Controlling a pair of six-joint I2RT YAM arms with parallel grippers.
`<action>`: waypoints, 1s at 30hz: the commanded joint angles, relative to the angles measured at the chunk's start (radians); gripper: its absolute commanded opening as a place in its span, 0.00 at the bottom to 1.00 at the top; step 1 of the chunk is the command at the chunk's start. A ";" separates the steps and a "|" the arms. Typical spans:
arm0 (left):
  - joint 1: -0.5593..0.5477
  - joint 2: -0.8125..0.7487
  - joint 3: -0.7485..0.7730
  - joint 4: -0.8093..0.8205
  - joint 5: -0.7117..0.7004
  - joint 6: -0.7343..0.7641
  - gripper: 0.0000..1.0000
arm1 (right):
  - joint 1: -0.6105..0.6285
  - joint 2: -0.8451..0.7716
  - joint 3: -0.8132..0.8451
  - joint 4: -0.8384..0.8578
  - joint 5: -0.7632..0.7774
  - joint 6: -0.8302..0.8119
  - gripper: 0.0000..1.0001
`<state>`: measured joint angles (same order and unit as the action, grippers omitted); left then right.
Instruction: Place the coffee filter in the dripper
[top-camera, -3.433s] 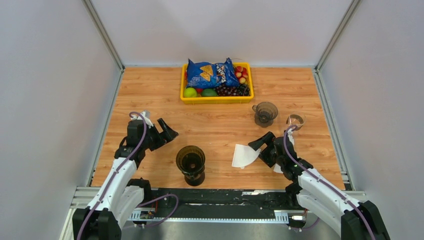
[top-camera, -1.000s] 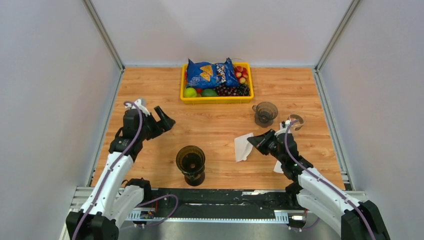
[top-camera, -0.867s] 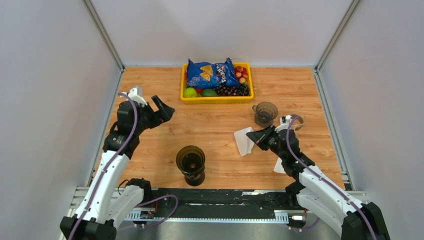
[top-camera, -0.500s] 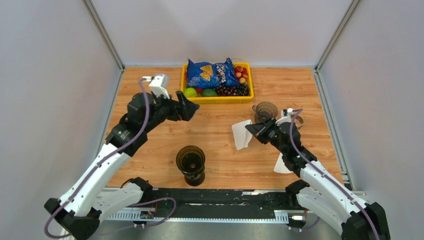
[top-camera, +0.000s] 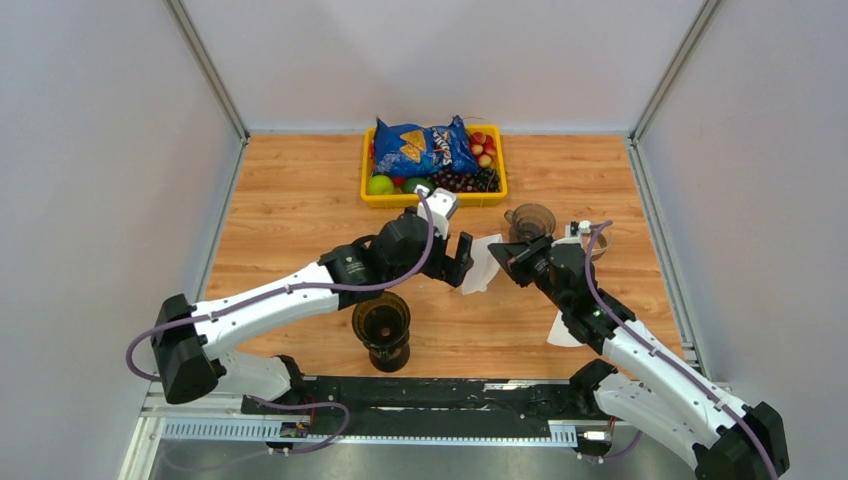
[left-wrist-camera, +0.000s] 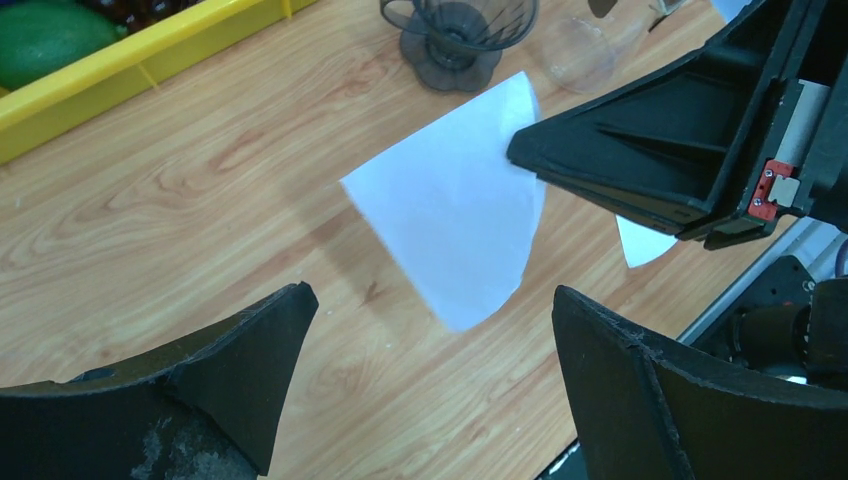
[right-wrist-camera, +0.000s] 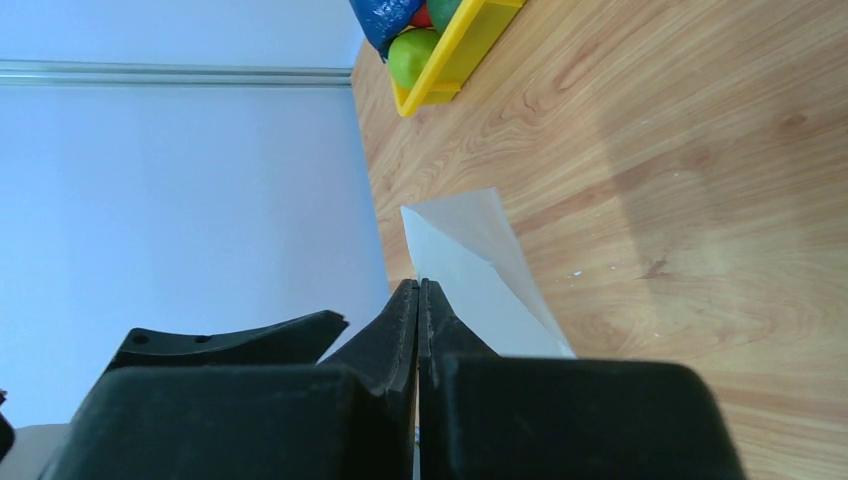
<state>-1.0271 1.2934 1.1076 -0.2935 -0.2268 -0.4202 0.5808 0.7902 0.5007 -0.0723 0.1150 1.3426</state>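
My right gripper (top-camera: 499, 251) is shut on one edge of a white paper coffee filter (top-camera: 482, 267) and holds it above the table; the filter also shows in the right wrist view (right-wrist-camera: 478, 262) and the left wrist view (left-wrist-camera: 452, 212). My left gripper (top-camera: 461, 260) is open and empty, its jaws spread wide just left of the hanging filter, not touching it (left-wrist-camera: 430, 300). A dark smoky dripper with a handle (top-camera: 529, 225) stands right behind the filter. A second dark cone-shaped vessel on a foot (top-camera: 381, 325) stands near the front edge, under the left arm.
A yellow basket (top-camera: 434, 198) with a blue chip bag and fruit sits at the back. A small clear glass (top-camera: 593, 240) stands right of the handled dripper. A second white filter (top-camera: 563, 331) lies on the table beside the right arm.
My left arm has swung from the far left across to the centre, stopping open beside the filter. My right gripper has lifted the filter and carried it back toward the handled dripper.
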 joint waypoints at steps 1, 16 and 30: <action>-0.045 0.053 0.018 0.151 -0.056 0.054 1.00 | 0.024 0.009 0.068 -0.014 0.058 0.066 0.00; -0.123 0.205 0.009 0.278 -0.297 0.076 0.94 | 0.092 0.027 0.070 -0.016 0.089 0.173 0.00; -0.137 0.258 0.006 0.317 -0.318 0.058 0.62 | 0.100 0.007 0.062 -0.017 0.079 0.183 0.00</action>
<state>-1.1526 1.5505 1.1072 -0.0532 -0.5335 -0.3607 0.6735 0.8154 0.5320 -0.1085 0.1959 1.5063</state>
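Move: The coffee filter, pinched in the right fingers, lies about 4 cm to the left hand's right, 2 cm ahead and 7 cm below. From the left hand, the grey glass dripper stands roughly 16 cm ahead, 14 cm right and 15 cm below; the dripper on its carafe is some 18 cm left, 8 cm back and 8 cm below. The filter's middle is around 3 cm left of the right hand, 1 cm back and 3 cm below. Down about 5 cm and right nearly as far, with a little forward, the left hand closes in on the held filter beside the right fingertips. Its rightward travel comes early; its wrist tips up and turns slightly counter-clockwise. Late on, its wide-open fingers narrow by roughly a third around the paper, not shut. The right hand keeps its pinch, easing left 1–2 cm with a slight roll. ##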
